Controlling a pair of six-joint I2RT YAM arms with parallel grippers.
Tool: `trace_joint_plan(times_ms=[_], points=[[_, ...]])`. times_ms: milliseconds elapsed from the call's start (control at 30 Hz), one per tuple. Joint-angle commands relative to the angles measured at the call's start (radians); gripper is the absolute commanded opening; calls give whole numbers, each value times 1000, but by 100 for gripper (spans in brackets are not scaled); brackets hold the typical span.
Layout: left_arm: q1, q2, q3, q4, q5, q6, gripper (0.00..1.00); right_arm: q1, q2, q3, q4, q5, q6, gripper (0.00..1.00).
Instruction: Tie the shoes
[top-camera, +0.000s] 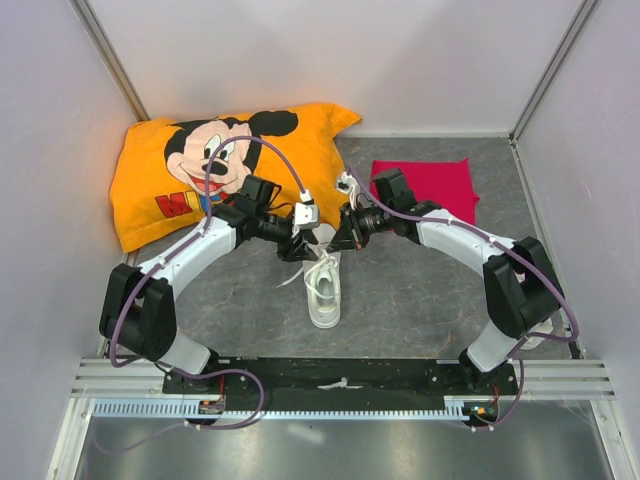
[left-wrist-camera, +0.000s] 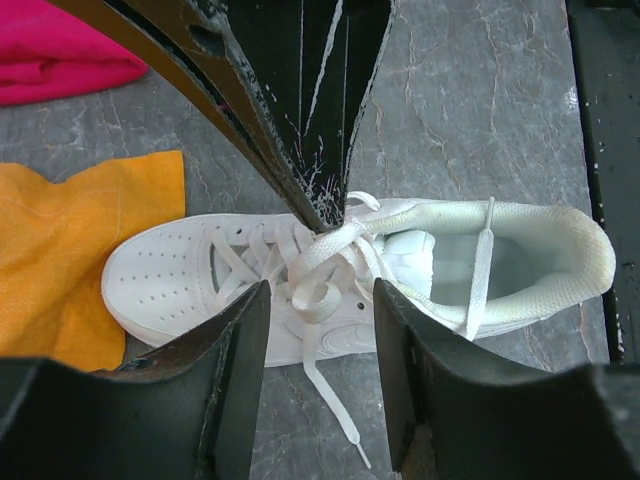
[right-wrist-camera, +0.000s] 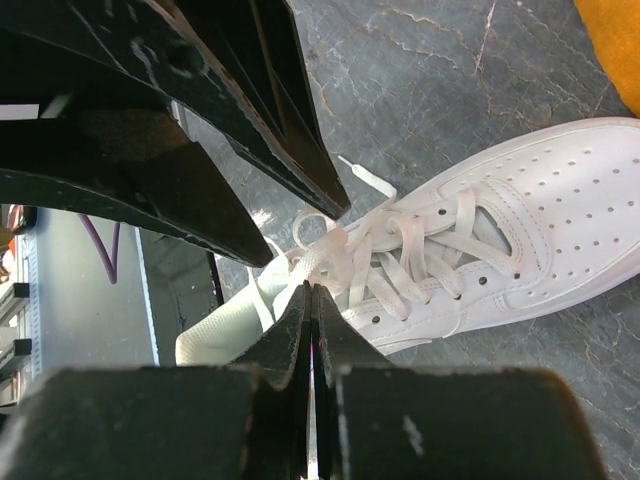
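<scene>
One white shoe (top-camera: 325, 290) lies on the grey table between the arms, toe toward the back. In the left wrist view the shoe (left-wrist-camera: 160, 285) has its toe at the left and its laces are loosely crossed. My left gripper (left-wrist-camera: 320, 292) stands open just above the shoe, a lace loop (left-wrist-camera: 318, 300) lying between its fingers without being pinched. My right gripper (right-wrist-camera: 312, 290) is shut on a lace strand (right-wrist-camera: 335, 255) at the shoe's tongue. Both grippers meet over the laces, left gripper (top-camera: 298, 247) and right gripper (top-camera: 335, 238). A loose lace end (left-wrist-camera: 335, 405) trails onto the table.
An orange Mickey Mouse pillow (top-camera: 230, 170) lies at the back left, close to the shoe's toe. A red cloth (top-camera: 425, 185) lies at the back right. Grey walls enclose the table, and a black base rail (top-camera: 340, 375) runs along the near edge.
</scene>
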Motion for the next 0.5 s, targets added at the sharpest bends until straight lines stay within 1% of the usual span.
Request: trace_joint_plan(times_ms=[0, 133, 233, 267, 333, 367, 433, 467], points=[[-6, 19, 31, -3, -15, -19, 51, 4, -43, -6, 36, -8, -21, 0], [-7, 30, 28, -3, -26, -17, 46, 4, -44, -8, 35, -11, -27, 0], [-6, 31, 27, -1, -26, -23, 34, 5, -45, -8, 35, -11, -27, 0], [-6, 31, 27, -4, -26, -26, 24, 5, -47, -11, 33, -8, -27, 0], [-6, 24, 22, -16, -26, -22, 16, 5, -51, -11, 32, -3, -29, 0], [-4, 10, 17, -21, -21, -17, 9, 4, -54, -13, 26, 6, -33, 0], [-3, -10, -1, -26, -20, -4, 3, 2, -59, -14, 20, 15, -35, 0], [0, -19, -7, -29, -23, 0, 2, 4, -65, -14, 10, 20, -39, 0]])
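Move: The curl of lace by the knot sits right between the left hand's half-open fingertips, perhaps 1 cm lower and 1 cm to the right. From that hand the shoe's middle is about 4 cm back, 2 cm right and 6 cm down, and the shoe opening some 9 cm back, 2 cm right and 6 cm down. For the right hand, whose shut fingers hold lace, the same curl lies roughly 2 cm left, level fore and aft, and 1 cm lower. The lace curl beside the knot is taken by the left hand, which sinks a little over 1 cm onto it, fingers pointing right and down, then stays there while the half-open fingers close almost fully and pinch the lace. The right hand keeps its shut grip on the lace just across from it and stays in place. ##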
